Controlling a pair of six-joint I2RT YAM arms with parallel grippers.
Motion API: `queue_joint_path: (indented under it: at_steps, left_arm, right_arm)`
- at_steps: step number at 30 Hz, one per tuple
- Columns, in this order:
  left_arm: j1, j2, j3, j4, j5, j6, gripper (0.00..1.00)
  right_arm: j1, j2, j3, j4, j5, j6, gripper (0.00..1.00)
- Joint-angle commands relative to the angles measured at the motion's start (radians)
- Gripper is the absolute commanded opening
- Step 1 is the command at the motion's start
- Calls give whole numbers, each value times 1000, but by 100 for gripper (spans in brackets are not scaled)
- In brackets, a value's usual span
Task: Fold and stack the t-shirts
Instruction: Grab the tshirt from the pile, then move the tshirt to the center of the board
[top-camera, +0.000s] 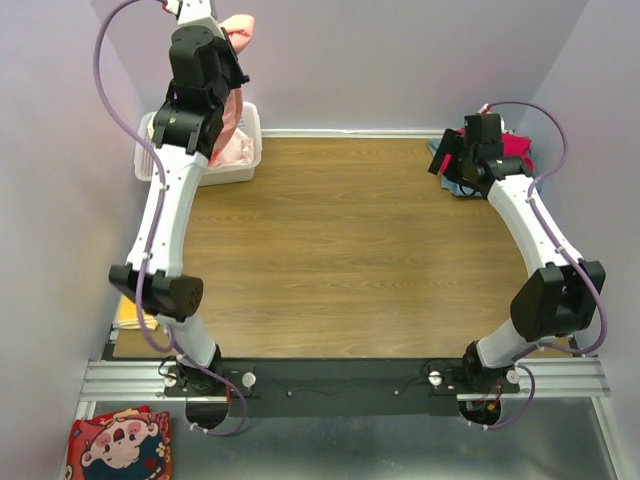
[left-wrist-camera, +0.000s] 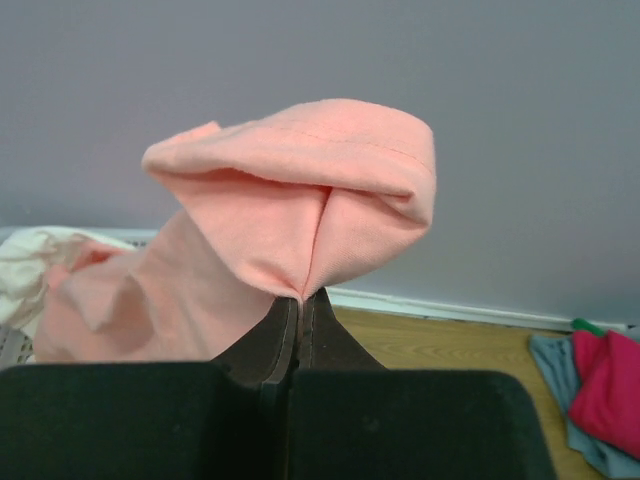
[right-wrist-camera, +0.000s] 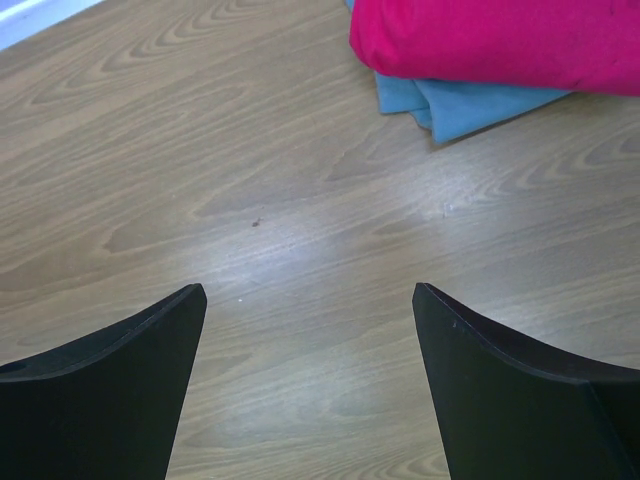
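My left gripper (left-wrist-camera: 300, 298) is shut on a pinch of the salmon-pink t-shirt (left-wrist-camera: 300, 190), held high above the basket. The rest of that shirt (top-camera: 232, 120) hangs down into the basket. A white t-shirt (left-wrist-camera: 25, 270) shows at the left below it. A folded crimson-red t-shirt (right-wrist-camera: 500, 40) lies on a grey-blue one (right-wrist-camera: 470, 105) at the table's far right corner. My right gripper (right-wrist-camera: 310, 300) hovers open over bare wood just in front of that pile, with nothing between its fingers. From above, the right gripper (top-camera: 443, 155) sits left of the red shirt (top-camera: 517, 150).
The white lattice basket (top-camera: 250, 165) stands at the far left corner against the wall. The wooden table (top-camera: 350, 250) is closed in by lilac walls on three sides. A printed cloth (top-camera: 120, 445) lies below the near left edge.
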Motion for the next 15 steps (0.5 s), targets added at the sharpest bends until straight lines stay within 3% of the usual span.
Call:
queue_joint_path:
  at_steps: [1, 8, 15]
  left_arm:
    - [-94, -172, 23, 57, 9, 31, 0]
    - [-226, -322, -8, 63, 41, 51, 0]
    - [-286, -421, -9, 97, 142, 47, 0]
  right_arm:
    - [5, -68, 7, 10, 48, 12, 93]
    - [6, -142, -24, 8, 78, 27, 93]
    - [5, -198, -64, 10, -56, 15, 93]
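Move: The left hand already pinches the peach t-shirt, its lower part still reaching down into the white basket, whose middle lies about 7 cm ahead, 11 cm left and some 39 cm below. The clear middle of the table, where the shirt is headed, is roughly 18 cm back, 28 cm right and 44 cm down; the folded yellow cloth lies about 29 cm back and 23 cm left. From the right hand that clear middle is some 10 cm back, 26 cm left and 19 cm down. Keeping the peach t-shirt pinched in its shut fingertips, the left hand sweeps back towards its base by about 18 cm while climbing nearly as far, drifting some 6 cm right, away from the basket, as the wrist tips up about 20 degrees and swings a little clockwise. The right hand, empty and wide open, rises about 5 cm and eases back slightly over the near side of the red and blue stack, touching nothing. ##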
